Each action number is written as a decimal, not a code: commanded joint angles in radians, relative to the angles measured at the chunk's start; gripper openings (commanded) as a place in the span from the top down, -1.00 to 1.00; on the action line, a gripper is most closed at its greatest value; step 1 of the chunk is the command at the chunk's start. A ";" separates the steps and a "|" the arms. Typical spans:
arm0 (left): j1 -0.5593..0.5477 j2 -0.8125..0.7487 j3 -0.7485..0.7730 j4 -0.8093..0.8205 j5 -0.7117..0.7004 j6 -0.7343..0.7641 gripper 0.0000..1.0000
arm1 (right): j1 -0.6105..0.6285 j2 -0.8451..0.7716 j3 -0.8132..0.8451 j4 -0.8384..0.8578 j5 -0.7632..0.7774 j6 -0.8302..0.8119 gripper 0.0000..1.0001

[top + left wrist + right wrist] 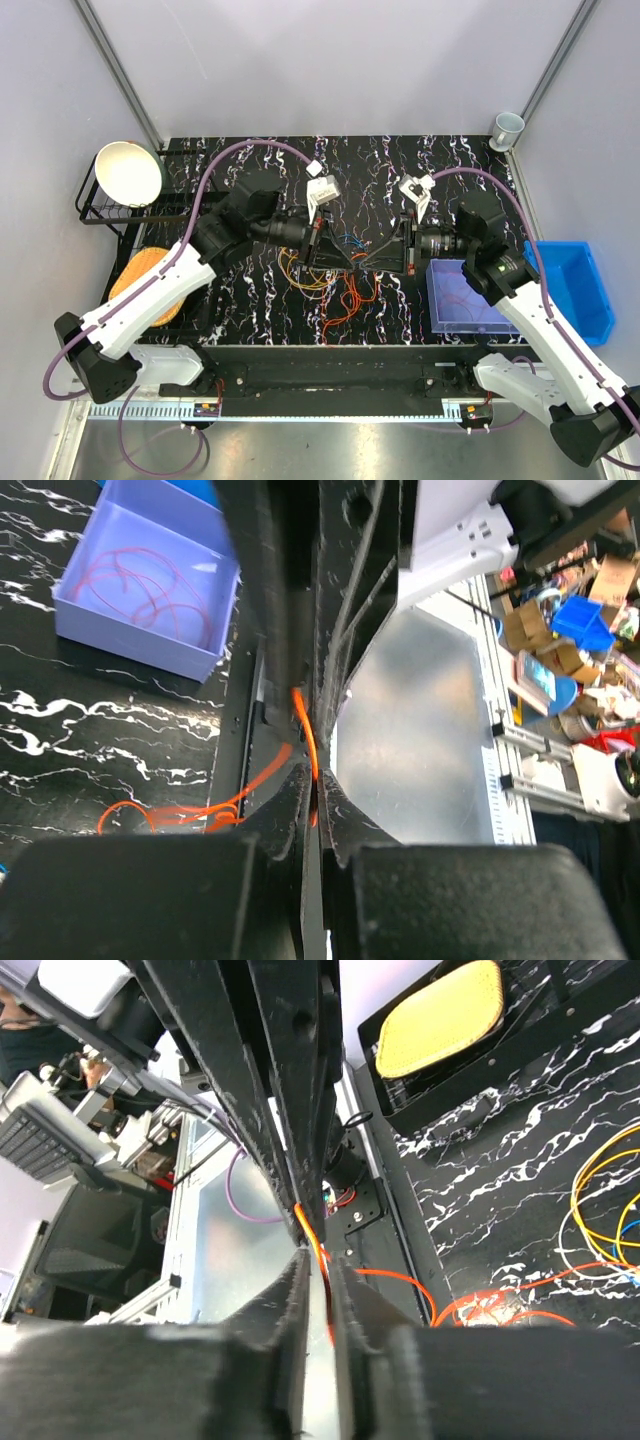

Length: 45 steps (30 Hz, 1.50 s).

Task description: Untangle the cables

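The cables (330,285) lie in a loose bunch of orange, yellow, red and blue loops at mid-table. Above them my two grippers meet tip to tip. My left gripper (350,256) (316,780) is shut on one orange cable (305,730), which runs up out of its tips. My right gripper (372,256) (318,1255) has its jaws drawn close around the same orange cable (310,1228). A thin slit of light still shows beside the wire. Orange loops (500,1310) trail down to the table.
A lilac tray (470,300) (150,630) holding a red wire sits right of the bunch, with a blue bin (575,285) beyond it. A black rack with a white bowl (128,172) and a yellow pad (150,275) stands at left. A cup (507,128) is far right.
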 commanded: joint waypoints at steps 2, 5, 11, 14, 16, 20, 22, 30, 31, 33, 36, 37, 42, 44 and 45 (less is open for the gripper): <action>0.033 -0.022 -0.004 0.106 0.018 -0.067 0.90 | 0.025 -0.006 0.007 0.018 0.056 0.001 0.95; 0.039 -0.021 -0.014 0.114 -0.044 -0.087 0.20 | 0.028 -0.012 0.021 0.018 0.132 0.015 1.00; 0.041 -0.050 -0.110 0.172 -0.307 -0.150 -0.78 | 0.028 -0.026 0.160 -0.056 0.348 0.004 1.00; 0.031 -0.102 -0.211 0.275 -0.392 -0.207 -0.81 | 0.029 -0.021 0.244 -0.080 0.442 0.015 1.00; 0.016 -0.162 -0.303 0.362 -0.461 -0.219 -0.84 | 0.026 -0.018 0.274 -0.103 0.503 0.018 1.00; -0.068 -0.217 -0.382 0.399 -0.642 -0.181 -0.90 | 0.026 0.015 0.364 -0.149 0.544 0.014 1.00; -0.097 -0.228 -0.403 0.445 -0.702 -0.173 -0.90 | 0.028 0.028 0.386 -0.155 0.556 0.015 1.00; -0.211 -0.176 -0.350 0.360 -0.941 -0.138 -0.90 | 0.028 0.074 0.501 -0.247 0.721 -0.015 1.00; -0.213 -0.176 -0.351 0.347 -0.956 -0.139 -0.91 | 0.028 0.078 0.511 -0.258 0.746 -0.022 1.00; -0.219 -0.183 -0.359 0.331 -0.995 -0.142 -0.92 | 0.029 0.091 0.535 -0.286 0.778 -0.025 1.00; -0.223 -0.199 -0.379 0.334 -1.021 -0.147 -0.92 | 0.028 0.104 0.562 -0.333 0.869 -0.040 1.00; -0.228 -0.200 -0.382 0.331 -1.030 -0.146 -0.92 | 0.028 0.110 0.573 -0.347 0.919 -0.052 1.00; -0.254 -0.205 -0.382 0.256 -1.116 -0.150 -0.91 | 0.028 0.150 0.665 -0.447 1.124 -0.089 1.00; -0.265 -0.208 -0.391 0.220 -1.142 -0.155 -0.91 | 0.028 0.170 0.717 -0.490 1.183 -0.106 1.00; -0.268 -0.216 -0.397 0.182 -1.173 -0.164 -0.90 | 0.028 0.176 0.735 -0.504 1.238 -0.111 1.00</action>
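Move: The orange cable is between both sets of fingertips, at the left hand's point and at the right hand's too, some 30 cm above the table. From the left hand, the blue cable lies about 15 cm ahead with no sideways offset, and the yellow cable some 9 cm ahead and 10 cm left, both roughly 30 cm below. From the right hand, the purple bin stands about 26 cm right, 3 cm ahead and 28 cm below. The orange cable passes from the left hand to the right: the right fingers close the last bit and pinch it, while the left fingers open wide and let go. The right hand draws it away from the tangle, up about 12 cm, forward and to the right, turning clockwise. The emptied left hand sinks and goes forward over the tangle, turning some 45 degrees counter-clockwise. ##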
